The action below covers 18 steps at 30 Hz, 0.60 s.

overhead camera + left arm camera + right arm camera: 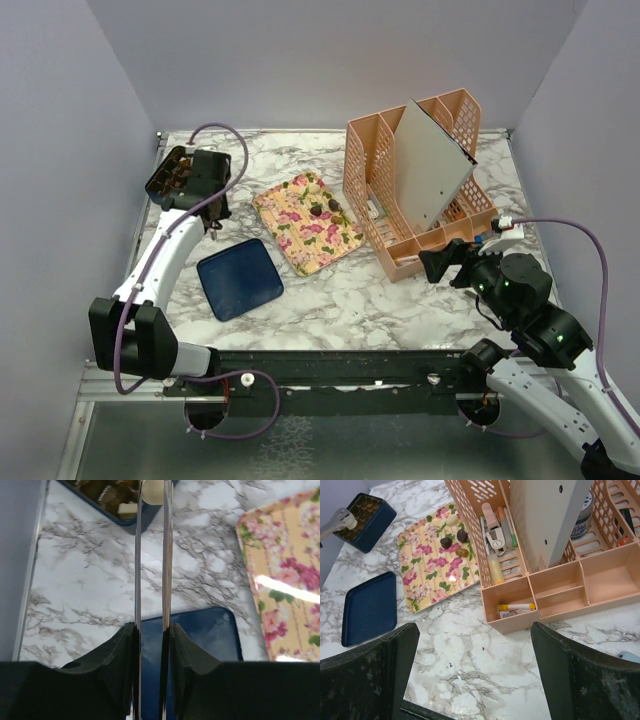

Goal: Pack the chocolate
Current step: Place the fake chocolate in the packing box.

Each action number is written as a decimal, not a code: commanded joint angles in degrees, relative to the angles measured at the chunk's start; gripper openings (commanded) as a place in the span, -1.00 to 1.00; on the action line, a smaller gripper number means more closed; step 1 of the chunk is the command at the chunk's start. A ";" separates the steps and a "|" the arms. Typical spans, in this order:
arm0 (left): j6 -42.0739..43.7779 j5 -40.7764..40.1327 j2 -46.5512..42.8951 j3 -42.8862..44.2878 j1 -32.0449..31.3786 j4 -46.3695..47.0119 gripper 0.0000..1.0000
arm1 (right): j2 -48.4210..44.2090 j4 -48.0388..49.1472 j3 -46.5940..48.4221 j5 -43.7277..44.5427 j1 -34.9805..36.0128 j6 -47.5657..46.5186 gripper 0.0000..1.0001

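Observation:
My left gripper (151,630) is shut on a pair of metal tongs (167,555). The tongs' tips pinch a cream chocolate (152,491) over the dark blue box (115,517), which has brown pieces in its grid. From above, that gripper (205,175) sits beside the box (168,172) at the far left. Several more chocolates (446,542) lie on the floral tray (427,575), seen from above as dark pieces (320,210). Open and empty, my right gripper (474,630) hovers over bare marble near the right front (440,265).
The box's flat blue lid (238,278) lies on the marble between the tray (300,235) and the left arm. A peach desk organizer (420,190) holding a grey board and stationery stands at the back right. Grey walls enclose the table.

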 commanded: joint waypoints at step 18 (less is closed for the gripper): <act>-1.42 3.28 5.97 2.79 14.81 7.18 -0.31 | -0.34 0.61 -0.11 -0.59 0.11 -1.18 0.98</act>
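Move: The left hand holds the round white chocolate. The packing box it is taken to has its middle about 12 cm ahead, 12 cm to the left and some 14 cm below. The empty blue tray lies about 12 cm back and 4 cm right, and the floral tray about 19 cm right and 3 cm ahead, both some 16 cm down. From the idle right hand, the box is roughly 28 cm ahead, 58 cm left and 21 cm below. The left arm carries the white chocolate leftward towards the packing box, swinging about 8 cm in all, quickly at first and then slowing, while the hand turns some 15 degrees counter-clockwise. As the swing eases off, the hand creeps about 2 cm forward and starts to dip by a centimetre or two towards the box's near corner, the fingers keeping their pinch on the chocolate with no touch on the box. ##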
